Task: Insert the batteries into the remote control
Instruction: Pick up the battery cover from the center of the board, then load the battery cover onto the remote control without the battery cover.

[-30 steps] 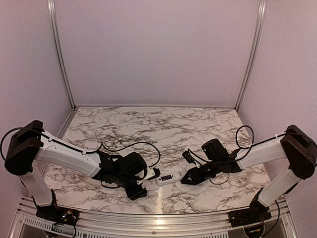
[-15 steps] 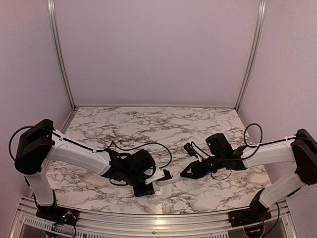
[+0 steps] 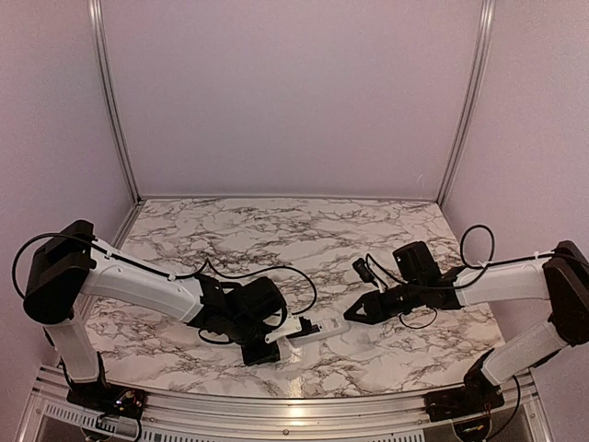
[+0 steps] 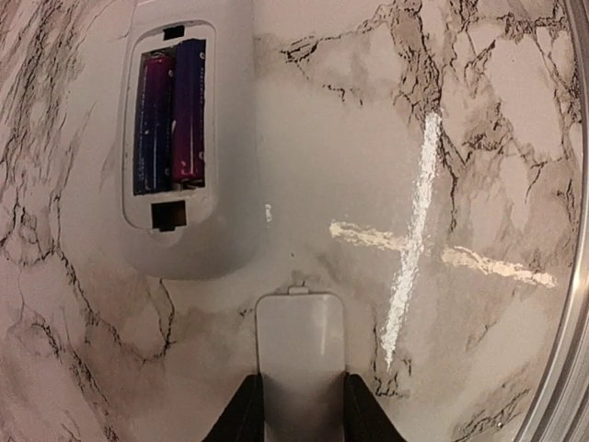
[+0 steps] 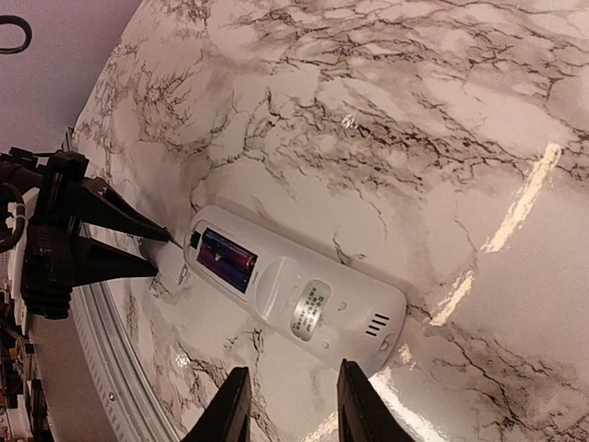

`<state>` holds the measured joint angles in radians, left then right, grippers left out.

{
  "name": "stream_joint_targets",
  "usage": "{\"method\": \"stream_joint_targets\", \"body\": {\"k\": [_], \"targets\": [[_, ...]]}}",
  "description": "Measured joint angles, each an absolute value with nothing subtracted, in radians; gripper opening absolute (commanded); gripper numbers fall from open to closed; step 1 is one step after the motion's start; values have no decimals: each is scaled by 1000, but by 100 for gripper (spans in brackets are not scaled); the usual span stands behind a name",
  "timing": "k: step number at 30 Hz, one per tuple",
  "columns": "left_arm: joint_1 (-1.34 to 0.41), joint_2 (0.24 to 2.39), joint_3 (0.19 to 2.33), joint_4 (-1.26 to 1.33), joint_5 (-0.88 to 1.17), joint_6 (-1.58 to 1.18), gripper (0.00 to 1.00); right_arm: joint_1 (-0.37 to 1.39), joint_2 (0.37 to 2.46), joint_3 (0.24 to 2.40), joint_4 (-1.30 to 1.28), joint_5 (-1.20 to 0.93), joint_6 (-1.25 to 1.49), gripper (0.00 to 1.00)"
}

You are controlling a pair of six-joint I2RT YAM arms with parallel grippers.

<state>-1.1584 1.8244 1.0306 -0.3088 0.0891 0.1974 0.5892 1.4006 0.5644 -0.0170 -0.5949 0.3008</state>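
Observation:
The white remote control [image 4: 230, 138] lies face down on the marble table, with its battery bay open. Both batteries [image 4: 172, 115] sit side by side in the bay, dark blue and purple. They also show in the right wrist view [image 5: 225, 261], inside the remote [image 5: 322, 308]. My left gripper [image 4: 302, 391] is shut on the loose white battery cover [image 4: 302, 345]. It holds the cover flat, just short of the remote's bay end. My right gripper [image 5: 293, 387] is open and empty, a little off the remote's other end. The top view shows the remote [image 3: 319, 329] between the left gripper [image 3: 281, 336] and the right gripper [image 3: 354, 313].
The table's metal front rail [image 3: 294, 405] runs close in front of the left gripper. It also shows at the left in the right wrist view [image 5: 110, 387]. Purple walls enclose the table at the back and sides. Arm cables [image 3: 267, 272] loop above the table near both wrists.
My right gripper has drawn back to the right, away from the remote. My left gripper has shifted right, towards the remote's bay end, with the cover in it.

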Motion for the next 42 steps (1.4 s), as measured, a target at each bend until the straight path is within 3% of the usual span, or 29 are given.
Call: {"method": "stream_joint_targets", "body": {"k": [9,17,28,42], "targets": [[-1158,1773,1037,-402,61,191,21,532,1409,567,-15,-628,290,32],[-1157,1780,1169,-419,-7,204,22,498,1463,575,-4,-653,287,33],[-1144,1940,1341,-416,-27,228,23,482,1508,577,28,-675,287,34],[-1137,2011,1410,-417,1,228,25,482,1519,579,44,-691,287,35]]}}
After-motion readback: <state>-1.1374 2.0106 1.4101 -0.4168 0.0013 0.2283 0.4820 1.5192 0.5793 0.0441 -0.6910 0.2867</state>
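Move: Your left fingers already pinch the battery cover, which still lies on the table. The place for it, the open battery compartment, lies about 5 cm ahead and 8 cm to the right, roughly 1 cm higher; the remote's middle is some 3 cm farther right and 1 cm farther out than that. From the right gripper, the compartment is about 10 cm left, 3 cm back and 5 cm below. Keep the left grip on the cover and lift it off the table, easing about 1 cm left as it starts up. Then carry it right and forward towards the compartment, ending some 7 cm right and 6 cm out; crest at 6 cm and sink to about 4 cm above the start. Meanwhile ease the right gripper about 2 cm forward, slightly right and down, fingers unchanged beside the remote's right end. ##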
